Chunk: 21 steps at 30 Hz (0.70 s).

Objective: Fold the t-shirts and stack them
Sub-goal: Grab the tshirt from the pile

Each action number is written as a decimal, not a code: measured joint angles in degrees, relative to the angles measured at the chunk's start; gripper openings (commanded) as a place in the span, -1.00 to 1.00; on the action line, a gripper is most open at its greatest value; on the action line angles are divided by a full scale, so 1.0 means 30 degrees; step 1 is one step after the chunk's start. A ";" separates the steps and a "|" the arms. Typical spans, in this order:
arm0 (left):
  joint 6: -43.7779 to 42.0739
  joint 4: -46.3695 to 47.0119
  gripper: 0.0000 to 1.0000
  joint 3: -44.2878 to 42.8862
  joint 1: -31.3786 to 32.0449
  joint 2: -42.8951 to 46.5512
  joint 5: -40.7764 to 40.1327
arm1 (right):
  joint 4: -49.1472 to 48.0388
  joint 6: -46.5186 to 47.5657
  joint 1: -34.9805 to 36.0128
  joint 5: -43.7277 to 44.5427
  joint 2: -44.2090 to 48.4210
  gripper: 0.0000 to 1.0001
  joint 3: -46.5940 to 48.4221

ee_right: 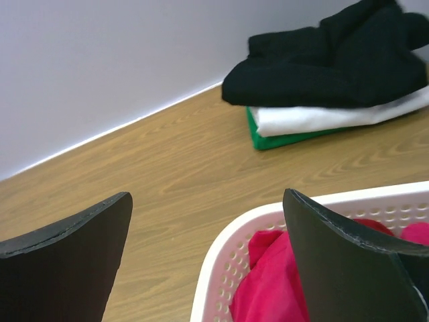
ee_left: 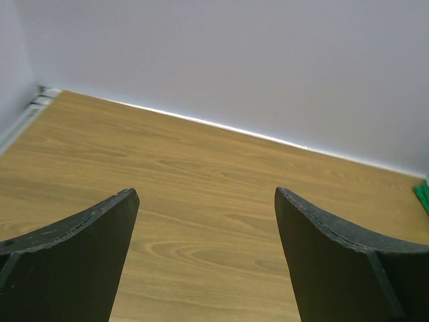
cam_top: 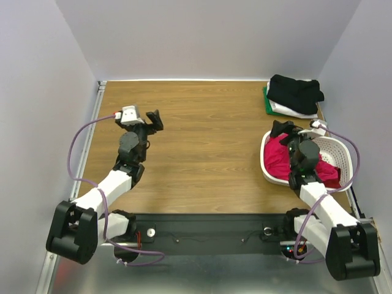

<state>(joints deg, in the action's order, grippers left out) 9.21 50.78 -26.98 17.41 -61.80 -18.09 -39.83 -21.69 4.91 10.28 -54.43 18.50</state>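
Note:
A bright pink-red t-shirt (cam_top: 278,160) (ee_right: 268,288) lies crumpled in the white perforated basket (cam_top: 264,160) (ee_right: 221,268) at the right, with a darker red one (cam_top: 329,174) beside it. At the back right corner sits a stack of folded t-shirts: black (cam_top: 296,90) (ee_right: 328,60) on top, white (ee_right: 328,119) under it, green (ee_right: 281,139) at the bottom. My right gripper (cam_top: 282,130) (ee_right: 208,201) hovers open over the basket's far left rim, holding nothing. My left gripper (cam_top: 153,119) (ee_left: 206,194) stands open above bare wood at the left.
The wooden table (cam_top: 208,135) is boxed in by pale walls at the back and both sides. The basket's right side nearly reaches the table's right edge. A sliver of the green shirt (ee_left: 423,196) shows at the right border of the left wrist view.

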 measured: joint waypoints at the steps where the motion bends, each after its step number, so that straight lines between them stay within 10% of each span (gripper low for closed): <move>1: -0.0270 -0.0058 0.88 -0.0233 0.0379 -0.0270 0.0182 | 0.0903 -0.0131 0.0000 0.0481 0.0233 1.00 0.0372; 21: -0.0780 -0.0962 0.91 -0.1035 0.1443 -0.1005 0.1778 | 1.2794 -0.1719 0.0000 0.4903 -0.5486 0.96 0.5850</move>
<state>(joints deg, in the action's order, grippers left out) 6.87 47.90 -30.09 21.74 -64.82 -12.75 -1.45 -26.85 4.91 24.99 -70.89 36.05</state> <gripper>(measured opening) 0.950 0.998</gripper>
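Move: Below the open right hand, in the white basket, lies the crumpled magenta t-shirt, its middle about 4 cm to the hand's right, some 3 cm back and roughly 14 cm down. The basket's middle is about 4 cm farther right than the shirt's; the folded stack sits 25 cm ahead of the hand, 9 cm right and 13 cm lower. From the left hand the magenta shirt is far off, some 75 cm right, 6 cm back and 21 cm below. Rising a mere 2 cm at first while swinging right, the right hand then plunges into the basket towards the magenta t-shirt, ending about 10 cm lower and 4 cm farther right. Its wide-open fingers tip down some 35 degrees and turn clockwise, coming in close over the cloth. The left hand, empty and open, shifts about 5 cm right, turning slightly clockwise, then stops. ##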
